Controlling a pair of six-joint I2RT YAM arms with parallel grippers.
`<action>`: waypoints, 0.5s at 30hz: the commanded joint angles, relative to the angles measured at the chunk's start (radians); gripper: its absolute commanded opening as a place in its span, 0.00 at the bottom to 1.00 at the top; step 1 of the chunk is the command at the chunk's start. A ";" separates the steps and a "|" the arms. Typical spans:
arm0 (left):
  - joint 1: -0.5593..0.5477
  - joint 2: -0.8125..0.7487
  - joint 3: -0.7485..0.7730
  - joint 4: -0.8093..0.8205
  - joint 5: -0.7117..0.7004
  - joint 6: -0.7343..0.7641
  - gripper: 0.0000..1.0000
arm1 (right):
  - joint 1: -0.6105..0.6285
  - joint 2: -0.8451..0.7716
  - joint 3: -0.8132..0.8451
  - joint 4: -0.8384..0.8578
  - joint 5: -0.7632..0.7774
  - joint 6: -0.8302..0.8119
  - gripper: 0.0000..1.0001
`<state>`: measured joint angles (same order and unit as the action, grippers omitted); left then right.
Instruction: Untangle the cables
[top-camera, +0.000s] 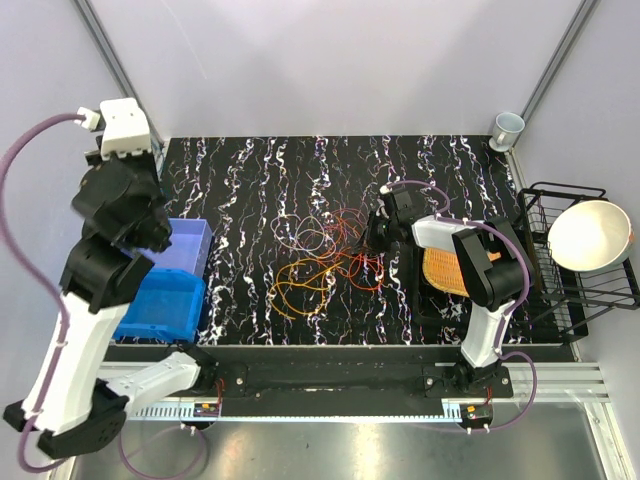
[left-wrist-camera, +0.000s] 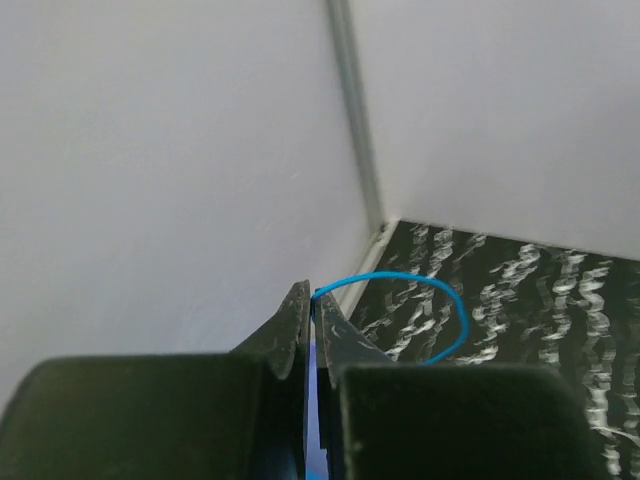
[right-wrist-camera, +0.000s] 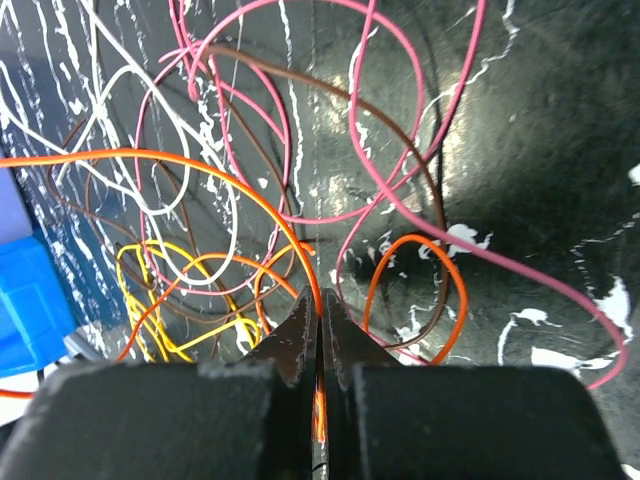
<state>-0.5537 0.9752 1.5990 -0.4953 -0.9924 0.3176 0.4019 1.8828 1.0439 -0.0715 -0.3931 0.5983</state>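
The cables (top-camera: 325, 250) lie in a loose tangle of orange, red, yellow and pale loops in the middle of the black marbled table (top-camera: 250, 180). My right gripper (top-camera: 378, 236) is low at the tangle's right edge. In the right wrist view it (right-wrist-camera: 320, 300) is shut on an orange cable (right-wrist-camera: 200, 165), which runs between the fingertips and arcs off to the left over pink, brown, white and yellow loops. My left arm is raised high at the left. In the left wrist view that gripper (left-wrist-camera: 313, 298) is shut on a thin blue cable (left-wrist-camera: 445, 300), which loops out to the right above the table.
Two blue bins (top-camera: 160, 300) stand at the table's left edge under the left arm. A black wire rack (top-camera: 560, 290) holding a cream bowl (top-camera: 590, 235) is at the right. A white cup (top-camera: 507, 127) stands at the back right corner. An orange woven item (top-camera: 445, 270) lies under the right arm.
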 joint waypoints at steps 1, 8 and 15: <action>0.155 0.051 0.035 -0.084 0.124 -0.139 0.00 | 0.000 -0.002 0.001 0.036 -0.036 0.011 0.00; 0.535 0.198 0.090 -0.241 0.428 -0.432 0.00 | 0.000 -0.010 -0.010 0.056 -0.064 0.017 0.00; 0.758 0.235 -0.016 -0.169 0.618 -0.623 0.00 | 0.000 -0.008 -0.012 0.064 -0.082 0.015 0.00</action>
<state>0.1360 1.2190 1.6119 -0.7177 -0.5152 -0.1635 0.4019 1.8828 1.0351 -0.0425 -0.4484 0.6079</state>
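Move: The left hand, about 50 cm up with the blue cable already in its shut fingers, has the lilac bin some 47 cm below, about 8 cm ahead and 7 cm to its left. The blue bin lies equally low, roughly 5 cm back and 10 cm left; the remaining tangle is some 31 cm right, 5 cm ahead and 51 cm below. From the right hand the lilac bin is about 46 cm left, level in reach and height. Down and to the left by about 10 cm each, and forward some 7 cm, the left arm swings the blue cable steadily towards the lilac bin. On the way the wrist turns counter-clockwise, rolls its left side down and dips the fingertips a little, some 25 degrees in all, while the fingers stay shut on the cable. ##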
